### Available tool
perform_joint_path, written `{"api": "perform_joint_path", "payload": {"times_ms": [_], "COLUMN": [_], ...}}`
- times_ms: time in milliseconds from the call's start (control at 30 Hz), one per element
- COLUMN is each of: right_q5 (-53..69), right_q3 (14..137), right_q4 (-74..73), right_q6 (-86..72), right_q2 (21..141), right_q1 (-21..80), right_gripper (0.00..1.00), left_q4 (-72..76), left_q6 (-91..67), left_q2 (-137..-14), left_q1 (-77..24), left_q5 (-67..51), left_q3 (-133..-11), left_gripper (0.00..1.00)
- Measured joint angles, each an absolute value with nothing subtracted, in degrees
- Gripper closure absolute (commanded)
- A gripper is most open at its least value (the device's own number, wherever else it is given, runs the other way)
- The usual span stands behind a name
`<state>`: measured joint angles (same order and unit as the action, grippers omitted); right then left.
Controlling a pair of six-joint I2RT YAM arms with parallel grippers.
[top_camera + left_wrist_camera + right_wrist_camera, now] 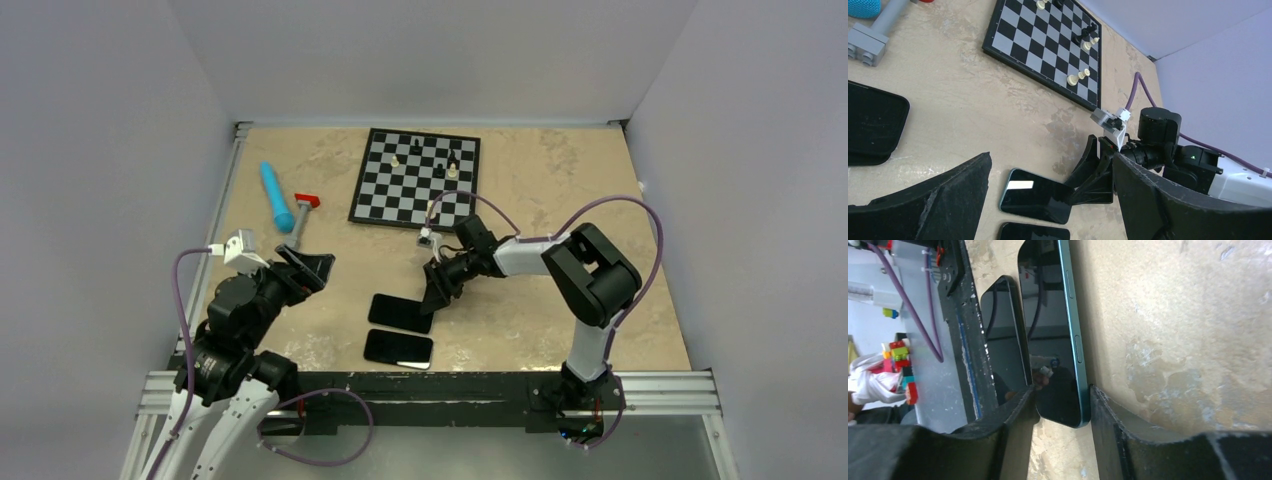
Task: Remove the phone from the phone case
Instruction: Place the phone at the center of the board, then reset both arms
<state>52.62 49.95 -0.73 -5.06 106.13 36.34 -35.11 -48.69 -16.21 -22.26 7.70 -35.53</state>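
The phone point(400, 311) is a dark slab with a teal edge. It lies flat, screen up, near the table's front middle. My right gripper point(432, 290) is low at its far right end, open, with that end point(1060, 400) between the two fingers. A second glossy black slab point(398, 348) lies just in front of it. The black phone case point(873, 122) lies empty at the left edge of the left wrist view. My left gripper point(305, 268) hovers to the left, wide open and empty, its fingers point(948, 200) framing the phone point(1035, 195).
A chessboard point(415, 178) with a few pieces stands at the back centre. A blue cylinder point(277, 196) and a grey tool with a red head point(300, 220) lie at the back left. The black front rail point(430, 385) runs close in front of the nearer slab.
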Motion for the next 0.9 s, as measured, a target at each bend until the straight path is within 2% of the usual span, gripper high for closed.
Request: {"api": "perform_joint_path", "payload": {"times_ms": [267,500,633,800,900], "right_q5": [44.95,28.40,13.89,-5.69,-14.33], "right_q3": [51.75,51.83,48.14,37.39,33.36], "right_q4": [-3.05,-7.73,-5.74,0.08,1.76], "right_q6": [-4.89,-6.48,-11.79,-21.50,-25.10], "right_q2": [102.98,95.09,83.48,63.77,56.47], "right_q1": [37.39,37.50,37.50,37.43,37.43], "right_gripper": [0.32,0.32,0.25,0.22,0.20], "left_q4": [-35.14,-35.03,-35.07,-35.29,-35.33], "left_q6": [-48.71,-48.77,-48.71,-48.25,-47.29], "left_q2": [-16.21,-16.23,-16.23,-16.14,-16.16], "left_q1": [-22.26,-22.26,-22.26,-22.26,-22.26], "left_q5": [7.70,7.68,7.70,8.16,8.45], "left_q3": [-35.55,-35.55,-35.59,-35.83,-36.12], "left_gripper": [0.07,0.07,0.07,0.07,0.07]}}
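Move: The phone already lies flat on the table with its near end at the right hand's fingertips; its middle is about 7 cm to the left, 1 cm back and some 2 cm below. A second phone lies parallel to it, about 8 cm left of the hand and 9 cm back. The chessboard's middle is some 29 cm ahead and 4 cm left. From the idle left hand the phone is about 17 cm right, 1 cm back and 22 cm below. The phone is left lying as the right hand's fingers come free of its right end, spreading from half open to mostly open. The hand first slips forward low over the table, about 5 cm, then climbs some 14 cm and swings away to the right, turning clockwise about 60 degrees and tipping up, so that the fingers swing round from pointing left towards pointing forward. ##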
